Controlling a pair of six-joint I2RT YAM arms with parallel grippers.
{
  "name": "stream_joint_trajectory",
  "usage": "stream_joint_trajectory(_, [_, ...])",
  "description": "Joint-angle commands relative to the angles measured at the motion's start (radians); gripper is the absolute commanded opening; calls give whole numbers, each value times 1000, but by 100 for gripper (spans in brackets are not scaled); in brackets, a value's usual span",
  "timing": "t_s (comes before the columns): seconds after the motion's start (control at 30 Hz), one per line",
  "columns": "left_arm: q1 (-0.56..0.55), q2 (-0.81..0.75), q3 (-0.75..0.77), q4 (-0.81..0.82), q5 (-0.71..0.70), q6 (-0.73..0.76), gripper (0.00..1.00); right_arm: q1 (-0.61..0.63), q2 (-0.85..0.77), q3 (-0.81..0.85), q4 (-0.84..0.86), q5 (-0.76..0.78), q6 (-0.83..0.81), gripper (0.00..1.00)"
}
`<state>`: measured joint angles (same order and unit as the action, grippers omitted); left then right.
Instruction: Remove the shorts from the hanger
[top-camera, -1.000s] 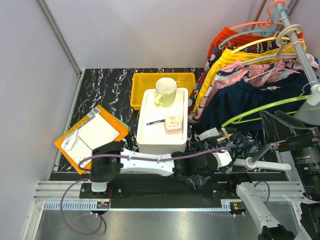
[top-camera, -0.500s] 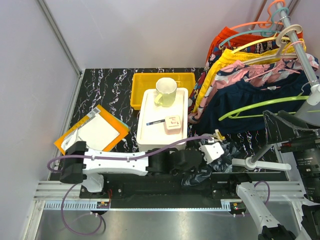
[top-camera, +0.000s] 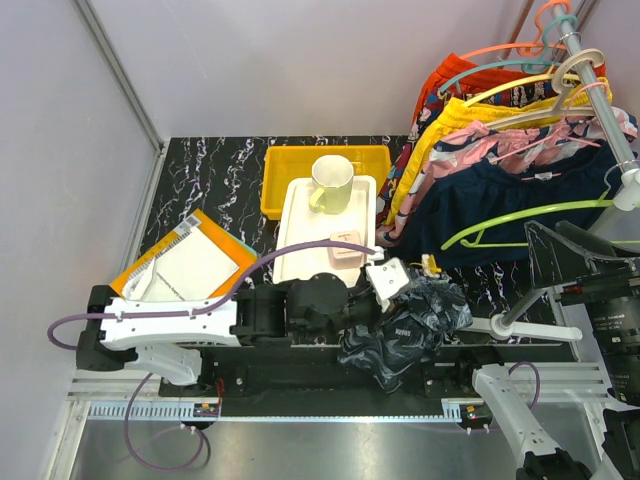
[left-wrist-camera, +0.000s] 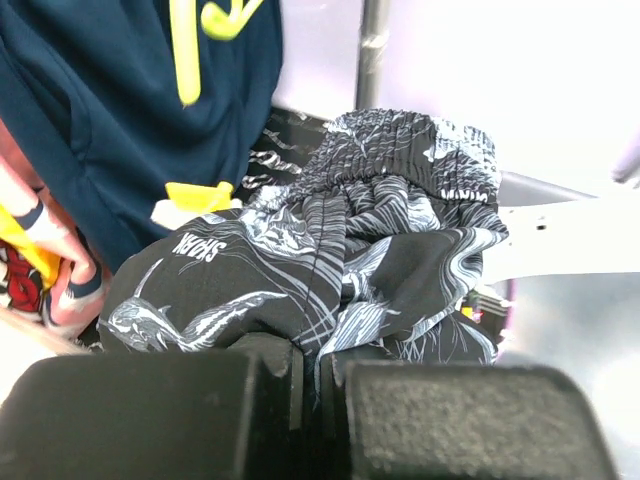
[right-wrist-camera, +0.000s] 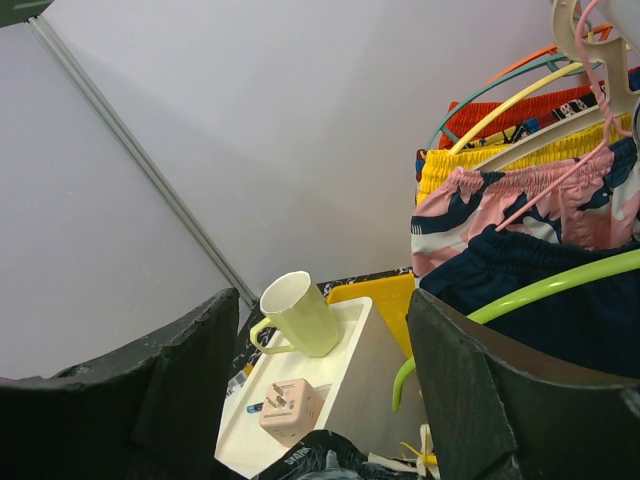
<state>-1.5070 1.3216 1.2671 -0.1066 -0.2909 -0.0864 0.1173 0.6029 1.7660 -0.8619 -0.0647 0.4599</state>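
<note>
The charcoal shorts (top-camera: 405, 325) with the pale wavy print hang bunched above the table's front, off any hanger. My left gripper (top-camera: 388, 285) is shut on a fold of them; in the left wrist view its jaws (left-wrist-camera: 318, 365) pinch the cloth (left-wrist-camera: 350, 250). The plain navy shorts (top-camera: 500, 200) hang on the rack behind a lime green hanger (top-camera: 520, 215), and show in the left wrist view (left-wrist-camera: 100, 130) and the right wrist view (right-wrist-camera: 540, 290). My right gripper (right-wrist-camera: 320, 390) is open and empty, beside the green hanger (right-wrist-camera: 520, 295) and above the charcoal shorts (right-wrist-camera: 320, 462).
A white tray (top-camera: 300, 205) holds a pale green mug (top-camera: 332, 183) and a pink plug adapter (top-camera: 347, 250). A yellow bin (top-camera: 290, 160) stands behind it. A notebook (top-camera: 190, 265) lies at the left. Yellow (top-camera: 470, 120) and floral (top-camera: 500, 150) shorts hang on the rack pole (top-camera: 600, 90).
My left arm has risen, lifting the charcoal shorts up from the table's front. The right arm has stayed in place.
</note>
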Motion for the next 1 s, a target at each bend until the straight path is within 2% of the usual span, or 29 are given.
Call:
stream_joint_trajectory(0.0, [-4,-73,84,73,88,16,0,4,12,9,12,3,-4,76])
stream_joint_trajectory(0.33, [-2,-110,225,48,177,59,0,4,6,23,9,8,-3,77])
stream_joint_trajectory(0.53, [-2,-90,345,33,285,69,0,4,9,52,6,19,-12,77])
stream_joint_trajectory(0.77, [-1,-58,478,7,280,112,0,5,11,84,0,25,-12,77])
stream_joint_trajectory(0.97, [47,53,745,-102,311,166,0,2,14,101,-5,20,11,77])
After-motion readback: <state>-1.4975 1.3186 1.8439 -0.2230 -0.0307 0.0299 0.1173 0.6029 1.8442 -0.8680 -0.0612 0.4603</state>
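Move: The left gripper already holds the bunched patterned shorts, their middle some 7 cm below it and 2 cm to its right. The open right gripper waits level with it front to back, about 17 cm to the right and 20 cm higher. The green hanger is roughly 17 cm right, 8 cm ahead and 14 cm above; the white bin 20 cm ahead, 14 cm left and 20 cm below. From the right gripper, the shorts lie about 15 cm left, straight across, and 27 cm below. Keep the left gripper shut on the shorts and carry them steadily up about 24 cm, towards the height of the waiting right gripper, drifting slightly left and back. Meanwhile tip the fingers upward and swing them clockwise, some 30 degrees in all. Late on, ease the still-open right gripper back and up by about 2 cm each. ##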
